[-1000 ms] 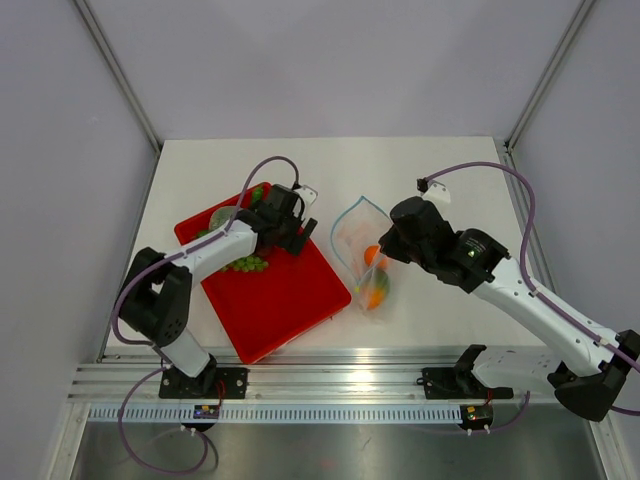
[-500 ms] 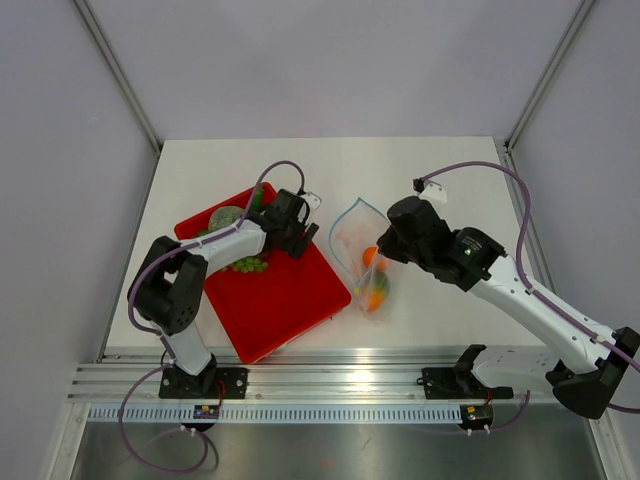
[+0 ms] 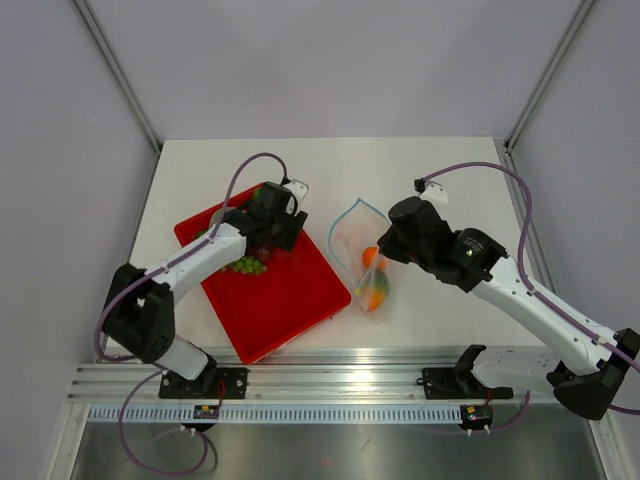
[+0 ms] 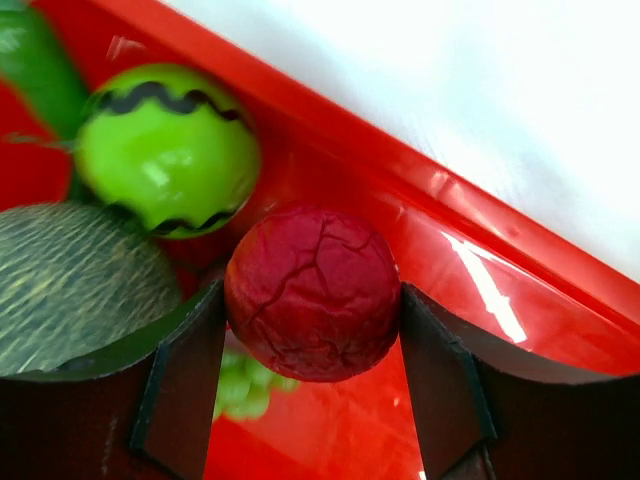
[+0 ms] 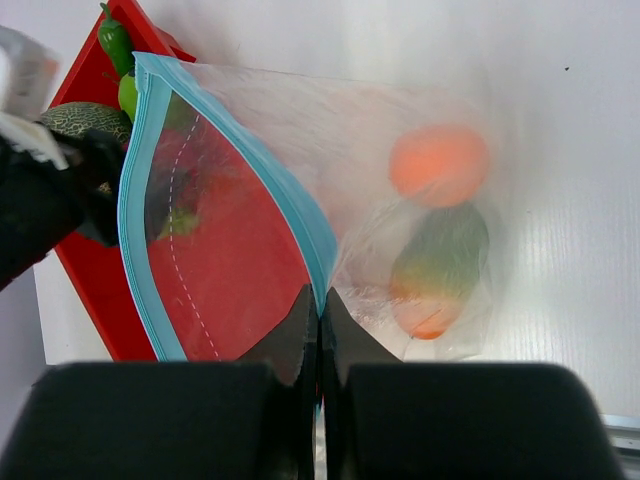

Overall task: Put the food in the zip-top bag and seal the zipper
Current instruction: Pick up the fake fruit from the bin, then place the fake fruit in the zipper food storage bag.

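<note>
In the left wrist view a red round fruit (image 4: pixel 312 290) sits between the fingers of my left gripper (image 4: pixel 312 305); both fingers touch it, just above the red tray's far rim (image 4: pixel 400 170). Beside it lie a green striped ball (image 4: pixel 165 145), a netted melon (image 4: pixel 70 270), a green pepper and grapes (image 4: pixel 245 385). My right gripper (image 5: pixel 320 300) is shut on the blue zipper (image 5: pixel 300 215) of the zip-top bag (image 5: pixel 300 110) and holds its mouth open toward the tray. An orange (image 5: pixel 438 163) and a mango (image 5: pixel 440 265) lie inside the bag.
The red tray (image 3: pixel 285 300) lies skewed at the table's left middle, with the grapes (image 3: pixel 247 265) on it. The bag (image 3: pixel 352 235) lies just right of the tray. Grey walls and metal posts ring the white table; a rail runs along the near edge.
My left gripper has shifted a little left along the tray's far side and its jaws have narrowed onto the red fruit. The right arm and the bag have stayed put.
</note>
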Robot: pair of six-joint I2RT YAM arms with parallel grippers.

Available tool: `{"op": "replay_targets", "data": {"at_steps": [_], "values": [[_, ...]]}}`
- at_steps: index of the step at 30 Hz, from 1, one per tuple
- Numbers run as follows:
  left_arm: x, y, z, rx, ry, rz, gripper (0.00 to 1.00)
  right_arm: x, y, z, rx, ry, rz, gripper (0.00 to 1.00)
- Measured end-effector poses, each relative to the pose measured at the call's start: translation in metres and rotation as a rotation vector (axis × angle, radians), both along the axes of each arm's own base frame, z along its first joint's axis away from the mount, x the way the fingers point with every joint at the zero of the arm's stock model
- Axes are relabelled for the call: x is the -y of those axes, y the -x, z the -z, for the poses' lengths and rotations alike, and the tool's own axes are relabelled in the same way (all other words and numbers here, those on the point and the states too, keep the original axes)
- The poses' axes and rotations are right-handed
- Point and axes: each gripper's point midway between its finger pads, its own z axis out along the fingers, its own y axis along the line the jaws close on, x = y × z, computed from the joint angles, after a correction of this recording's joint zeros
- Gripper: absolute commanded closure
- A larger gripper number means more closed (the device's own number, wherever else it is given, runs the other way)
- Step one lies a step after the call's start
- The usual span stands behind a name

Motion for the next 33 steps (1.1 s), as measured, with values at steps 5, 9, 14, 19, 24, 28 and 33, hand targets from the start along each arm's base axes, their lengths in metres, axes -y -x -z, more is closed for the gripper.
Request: {"op": "replay_targets", "data": {"at_steps": [5,9,14,19,24,28,33], "values": [[-0.004,0.011,-0.061,0.064,0.087,-0.045,0.61,0.0,0.0,0.0,0.001,-0.002,0.0,1.0],[0.008,0.021,-0.123,0.113,0.231,-0.03,0.62,-0.001,-0.001,0.001,0.003,-0.005,-0.001,1.0],[0.044,0.05,-0.194,0.13,0.483,0.107,0.66,-0.004,-0.003,0.001,0.007,-0.012,-0.003,1.0],[0.09,0.087,-0.234,0.097,0.629,0.274,0.64,-0.006,-0.004,0.001,0.009,-0.014,-0.004,1.0],[0.125,0.122,-0.238,0.002,0.706,0.399,0.63,-0.006,-0.004,0.001,0.008,-0.015,-0.004,1.0],[0.138,0.125,-0.225,-0.053,0.705,0.413,0.5,-0.006,-0.004,0.001,0.007,-0.016,-0.006,1.0],[0.148,0.12,-0.206,-0.103,0.677,0.406,0.04,-0.006,-0.004,0.001,0.006,-0.019,-0.004,1.0]]}}
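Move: From the left hand, which already grips the red fruit just above the bin, the bag mouth's middle lies about 17 cm right, 10 cm back and 10 cm higher. The right hand, holding the lip, has that middle some 5 cm left, 2 cm ahead and 5 cm below. The bagged orange is roughly 22 cm right and 1 cm back of the left hand; the bagged mango, 24 cm right and 8 cm back; both are about 5 cm below it. Lifting the held red fruit steeply out of the bin, the left arm climbs about 24 cm, then sweeps right and back (some 15 and 12 cm) to the bag mouth, sinking about 3 cm at the end. Its wrist swings roughly 45 degrees so the fingers point rightward, and they open to let go of the fruit. The right hand keeps its pinch on the lip, holding the mouth open. ##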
